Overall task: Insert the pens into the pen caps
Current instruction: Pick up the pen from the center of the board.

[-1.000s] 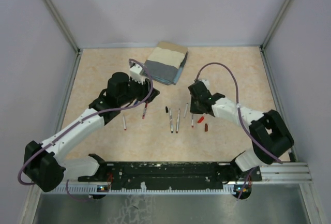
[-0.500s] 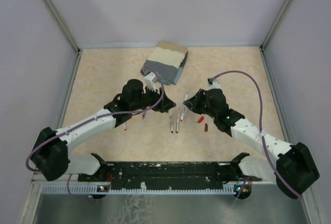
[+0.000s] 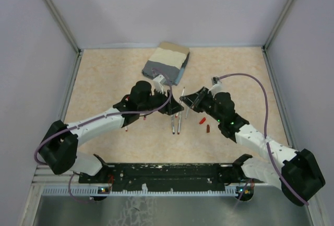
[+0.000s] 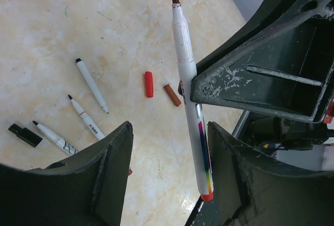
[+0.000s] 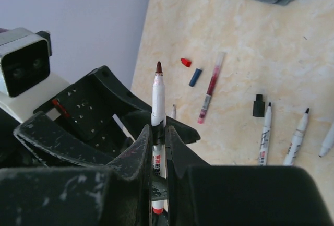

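Observation:
My right gripper (image 5: 159, 132) is shut on a white pen (image 5: 158, 98), held upright with its brown-red tip bare. In the left wrist view the same pen (image 4: 188, 80) stands between the fingers of my open left gripper (image 4: 169, 132), its red end close to the right-hand finger (image 4: 229, 174). From above, both grippers meet over the table's middle: left gripper (image 3: 174, 106), right gripper (image 3: 188, 98). A red pen cap (image 4: 148, 84) and a brown one (image 4: 171, 94) lie on the table below. Three uncapped pens (image 4: 92, 86) and a black cap (image 4: 24, 134) lie further left.
A folded grey-beige cloth (image 3: 166, 61) lies at the back centre. Two pens (image 3: 176, 124) lie side by side under the grippers. A red-barrelled pen (image 5: 211, 86), a blue cap (image 5: 195, 77) and a small red cap (image 5: 186, 62) lie near the left arm. Grey walls close in three sides.
The right gripper has lifted a pen off the table and carried it left and up. The left arm has swung right to meet it, and its jaws have opened wider.

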Controlling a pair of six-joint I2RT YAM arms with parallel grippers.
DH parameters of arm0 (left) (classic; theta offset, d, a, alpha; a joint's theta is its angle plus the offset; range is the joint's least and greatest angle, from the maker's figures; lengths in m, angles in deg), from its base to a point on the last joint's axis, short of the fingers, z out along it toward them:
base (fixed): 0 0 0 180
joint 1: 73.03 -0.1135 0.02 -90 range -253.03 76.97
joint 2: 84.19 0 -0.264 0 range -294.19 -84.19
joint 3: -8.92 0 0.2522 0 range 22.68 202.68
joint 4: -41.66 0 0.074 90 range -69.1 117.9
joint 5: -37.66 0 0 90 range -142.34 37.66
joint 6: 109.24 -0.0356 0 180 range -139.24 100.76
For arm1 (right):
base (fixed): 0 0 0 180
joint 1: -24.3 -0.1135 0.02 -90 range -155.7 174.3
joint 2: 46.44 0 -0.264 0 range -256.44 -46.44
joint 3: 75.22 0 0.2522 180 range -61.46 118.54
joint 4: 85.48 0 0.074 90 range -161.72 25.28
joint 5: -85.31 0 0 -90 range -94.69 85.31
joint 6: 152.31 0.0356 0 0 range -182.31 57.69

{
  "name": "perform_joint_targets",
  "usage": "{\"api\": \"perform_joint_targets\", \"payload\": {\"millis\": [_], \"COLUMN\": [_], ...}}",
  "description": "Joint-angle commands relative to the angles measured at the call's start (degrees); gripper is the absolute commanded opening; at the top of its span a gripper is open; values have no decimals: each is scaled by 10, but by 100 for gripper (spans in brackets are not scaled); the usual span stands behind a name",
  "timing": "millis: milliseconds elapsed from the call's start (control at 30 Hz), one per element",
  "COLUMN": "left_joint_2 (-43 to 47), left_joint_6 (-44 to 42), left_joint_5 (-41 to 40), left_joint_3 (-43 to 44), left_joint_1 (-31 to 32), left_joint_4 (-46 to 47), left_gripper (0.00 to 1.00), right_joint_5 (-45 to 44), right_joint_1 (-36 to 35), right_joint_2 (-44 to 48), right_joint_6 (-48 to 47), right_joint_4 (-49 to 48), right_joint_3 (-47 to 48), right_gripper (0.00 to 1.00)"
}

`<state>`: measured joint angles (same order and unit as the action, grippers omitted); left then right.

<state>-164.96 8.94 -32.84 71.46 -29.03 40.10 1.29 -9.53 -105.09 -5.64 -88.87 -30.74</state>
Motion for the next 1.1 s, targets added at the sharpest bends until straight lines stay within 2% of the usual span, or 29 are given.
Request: {"api": "perform_joint_targets", "payload": {"millis": [0,267,467,767,933,1067], "left_joint_2": [-9,-15,-17,1,13,26], "left_joint_6": [12,19,8,-42,-68,-85], "left_joint_5": [20,25,15,-43,-50,-51], "left_joint_3": [22,26,33,53,62,60], "left_joint_1": [5,5,5,0,-12,-26], "left_joint_4": [38,54,41,-16,-41,-56], "left_gripper": [61,33,11,3,0,0], "right_joint_5": [30,65,60,-10,-54,-93], "right_joint_1": [5,5,5,5,5,5], "right_joint_2": [4,-14,-6,57,98,119], "right_joint_6": [13,13,-13,-139,-182,-190], "right_joint_4": [-75,-102,-75,108,179,219], "right_joint_3": [-1,-11,-7,47,51,46], "right_gripper": [0,0,2,34,41,42]}}
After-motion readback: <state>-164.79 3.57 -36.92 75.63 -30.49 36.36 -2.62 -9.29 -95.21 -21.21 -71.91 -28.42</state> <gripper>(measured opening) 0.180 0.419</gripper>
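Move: The raised pen, still pinched in the right hand with its tip upward, has its middle about 1 cm behind and 1 cm below the right hand point, level sideways. From the open left hand, the pen's middle is some 1 cm ahead, 2 cm right and 2 cm up. Some 16 cm below the left hand lie the near pen (2 cm ahead, 2 cm left), the middle pen (1 cm ahead, 1 cm right) and the black cap (8 cm ahead, 4 cm left). Rightward by only about 1 cm and slightly up, the left hand eases onto the pen and closes its fingers round the barrel below the right hand's grip. Once it holds, the right fingers open and that hand withdraws about 5 cm to its right, rolling nearly 20 degrees with its left side sinking, while the left hand carries the pen off forward and left. ##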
